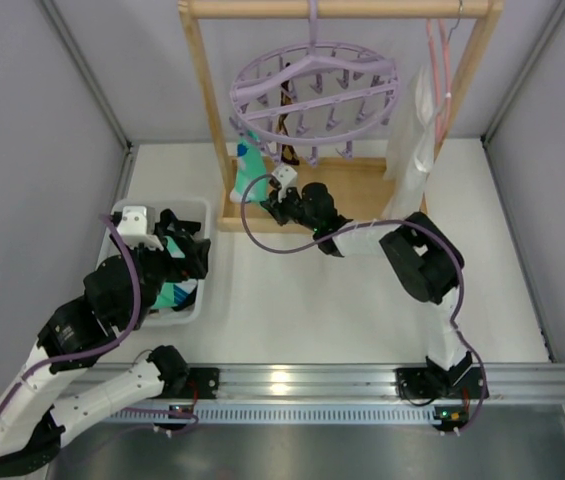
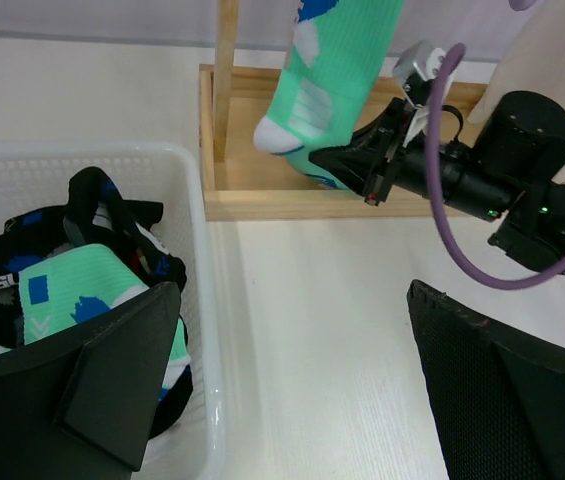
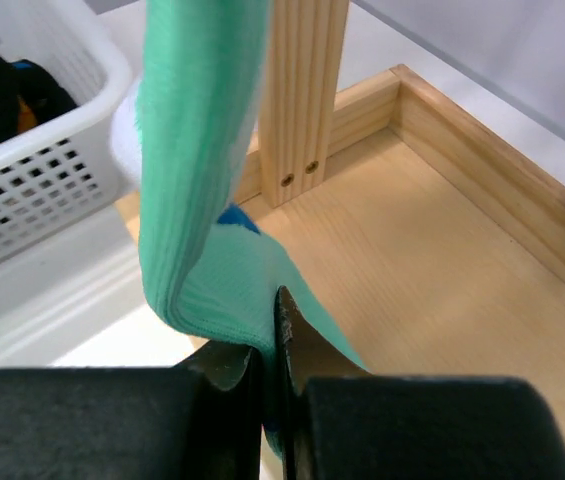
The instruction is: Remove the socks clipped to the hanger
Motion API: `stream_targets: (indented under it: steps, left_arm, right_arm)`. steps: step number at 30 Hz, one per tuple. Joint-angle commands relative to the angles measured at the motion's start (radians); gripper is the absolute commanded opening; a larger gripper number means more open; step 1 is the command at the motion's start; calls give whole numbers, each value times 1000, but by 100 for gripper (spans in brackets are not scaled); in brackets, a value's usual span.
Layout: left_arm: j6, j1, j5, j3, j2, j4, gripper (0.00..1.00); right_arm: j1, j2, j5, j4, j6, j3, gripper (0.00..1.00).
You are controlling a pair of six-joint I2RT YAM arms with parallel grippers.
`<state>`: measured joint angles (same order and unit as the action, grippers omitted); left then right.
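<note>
The lavender ring hanger (image 1: 314, 85) hangs from the wooden rack's top bar. A teal green sock (image 1: 248, 170) dangles from a peg on its left side. My right gripper (image 1: 265, 204) is shut on this sock's lower end (image 3: 212, 290), just above the rack's wooden base; its jaws pinch the fabric (image 3: 274, 350). A dark brown-black sock (image 1: 284, 125) hangs behind the teal one. My left gripper (image 1: 190, 252) stands open over the white basket's right rim, nothing between its fingers (image 2: 297, 390). Several socks (image 2: 62, 290) lie in the basket.
The white basket (image 1: 122, 215) sits at the left. The wooden rack has an upright post (image 1: 198, 90) and a framed base (image 1: 362, 190). A white cloth (image 1: 417, 130) hangs from a pink wire hanger (image 1: 442, 80) at the rack's right end.
</note>
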<state>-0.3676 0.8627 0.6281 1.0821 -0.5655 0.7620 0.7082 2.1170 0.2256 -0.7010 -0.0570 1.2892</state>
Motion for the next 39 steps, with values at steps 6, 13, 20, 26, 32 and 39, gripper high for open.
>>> stream_targets:
  steps: [6,13,20,26,32,39]
  left_arm:
    - [-59,-2,-33,18,-2,-70,99]
    - [-116,-2,-82,67,-69,-145,99]
    - [-149,-2,-15,335,-379,-145,99]
    - [-165,-2,4,553,-637,-173,99]
    - [-205,-2,-71,665,-783,-224,98]
    - [-180,50,44,733,-884,-224,99]
  right_arm:
    - [102,-415,29,-124,51,-244,0]
    - [137,-652,58,-46,186,-496,0]
    - [229,-830,-81,6,210,-712,0]
    - [297,-963,-183,8,252,-824,0]
    - [339,-1022,-279,32,264,-852,0]
    - [372,-994,-384,-1,263,-857,0]
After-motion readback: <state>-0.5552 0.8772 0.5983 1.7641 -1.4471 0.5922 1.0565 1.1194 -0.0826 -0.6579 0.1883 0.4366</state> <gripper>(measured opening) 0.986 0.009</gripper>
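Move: The clip holding the teal sock's cuff on the hanger lies about 24 cm ahead of the open left hand, 9 cm to its right and 2 cm above; the sock bin's middle is some 8 cm ahead, 13 cm left and 28 cm below. The right hand, already shut on the sock's toe end, has that clip about 2 cm ahead, 4 cm left and 22 cm above, and the brown sock roughly 10 cm ahead, 3 cm right and 14 cm above. Keeping its pinch on the toe end, the right hand drags the teal sock back some 24 cm and about 9 cm to the right, out in front of the wooden frame, rising on the way and then sinking partly again. The left hand, fingers wide open, swings right, forward and up towards the cuff clip, about 18 cm sideways, rolling slightly so its left side dips. ##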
